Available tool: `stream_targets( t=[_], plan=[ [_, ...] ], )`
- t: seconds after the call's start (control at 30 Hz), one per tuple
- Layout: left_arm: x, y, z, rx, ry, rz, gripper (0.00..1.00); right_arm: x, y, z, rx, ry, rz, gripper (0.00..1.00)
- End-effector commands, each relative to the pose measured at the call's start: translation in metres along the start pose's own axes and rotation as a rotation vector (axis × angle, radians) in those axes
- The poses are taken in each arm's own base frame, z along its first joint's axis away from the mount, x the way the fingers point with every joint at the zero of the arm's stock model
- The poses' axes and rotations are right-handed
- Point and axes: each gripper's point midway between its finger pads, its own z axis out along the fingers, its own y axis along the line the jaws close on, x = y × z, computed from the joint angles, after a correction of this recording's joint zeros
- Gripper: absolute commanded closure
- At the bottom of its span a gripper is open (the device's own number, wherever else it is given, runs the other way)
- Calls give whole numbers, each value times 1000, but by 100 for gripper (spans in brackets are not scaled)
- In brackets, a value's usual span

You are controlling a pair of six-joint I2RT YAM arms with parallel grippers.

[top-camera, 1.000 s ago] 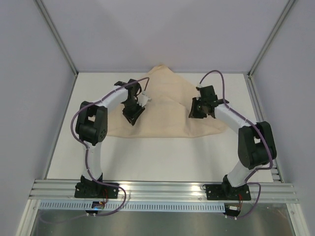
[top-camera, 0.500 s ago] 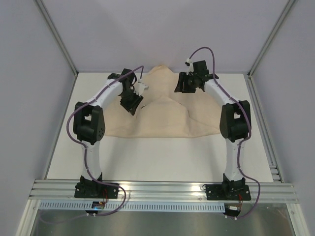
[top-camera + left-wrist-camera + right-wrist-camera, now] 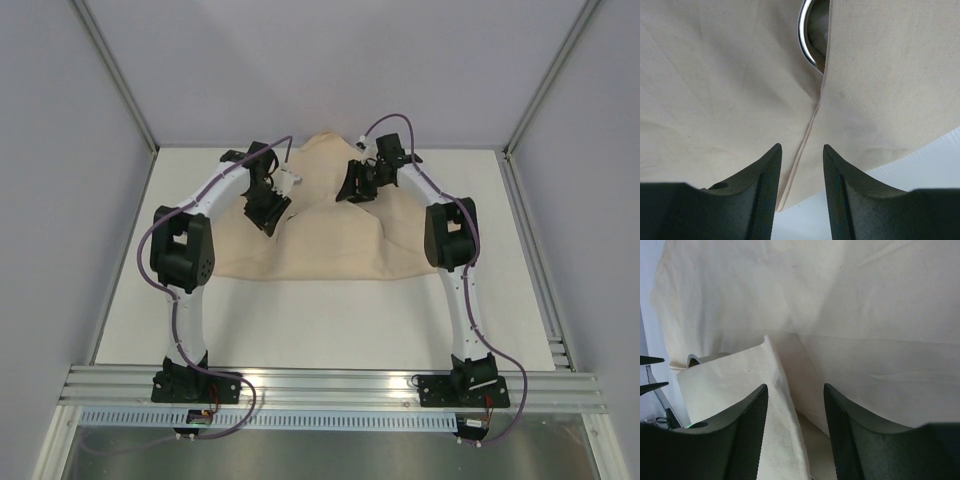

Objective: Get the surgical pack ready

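The tan wrap sheet (image 3: 320, 245) lies folded over in the middle of the table and bulges at the far end. My left gripper (image 3: 268, 222) hovers over its left flap, open, with a hemmed edge (image 3: 807, 127) running under the gap between the jaws (image 3: 801, 150). A curved piece of the shiny steel tray (image 3: 804, 31) peeks out from under the flaps. My right gripper (image 3: 350, 190) is open above the far middle of the sheet, over a folded corner (image 3: 771, 365). The tray rim (image 3: 693, 359) shows at the left there. Clamps, tweezers, gauze and packets are hidden.
White table (image 3: 300, 320) surrounds the sheet, with grey walls left, right and behind. A metal rail (image 3: 330, 385) runs along the near edge by the arm bases. Purple cables loop over both arms.
My right arm swung from the sheet's right side to its far middle and its gripper opened. The sheet's pointed far corner is unchanged. The left gripper shifted slightly farther away.
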Motion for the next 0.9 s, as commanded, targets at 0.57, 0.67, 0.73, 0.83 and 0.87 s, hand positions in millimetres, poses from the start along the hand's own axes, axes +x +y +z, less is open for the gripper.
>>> stream_targets(
  t=[0.57, 0.67, 0.73, 0.83, 0.87],
  plan=[
    [-7, 4, -8, -27, -19, 20, 52, -46, 29, 8, -103, -171, 62, 100],
    [-9, 4, -10, -32, -20, 19, 52, -59, 15, 13, -39, -233, 90, 99],
    [-9, 5, -10, -31, -21, 19, 52, -58, 7, 20, -24, -236, 116, 100],
    [-8, 5, -10, -31, -19, 18, 52, -51, -2, 28, -10, -224, 138, 100],
    [-9, 5, -10, -33, -21, 17, 52, -45, -9, 31, 0, -215, 149, 99]
  ],
)
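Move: The hem of the folded-over cloth flap is already between the right hand's open fingers, about 2 cm to their left, level fore and aft and roughly 1 cm lower. The flap-covered tray is centred some 10 cm back and 4 cm left of that hand, about 3 cm below it; the cloth's near fold is about 19 cm back and 4 cm left, some 4 cm below. From the left hand the hem spot is roughly 8 cm ahead, 16 cm right and 6 cm below. The right hand eases about 2 cm left onto the flap's hem while its fingers close from half open to fully shut, pinching the raised edge near its peak. Keeping that pinch, it then draws the hem forward by about 4 cm, away from the near fold and past the tray's far side, with the wrist turning roughly 10 degrees clockwise. ##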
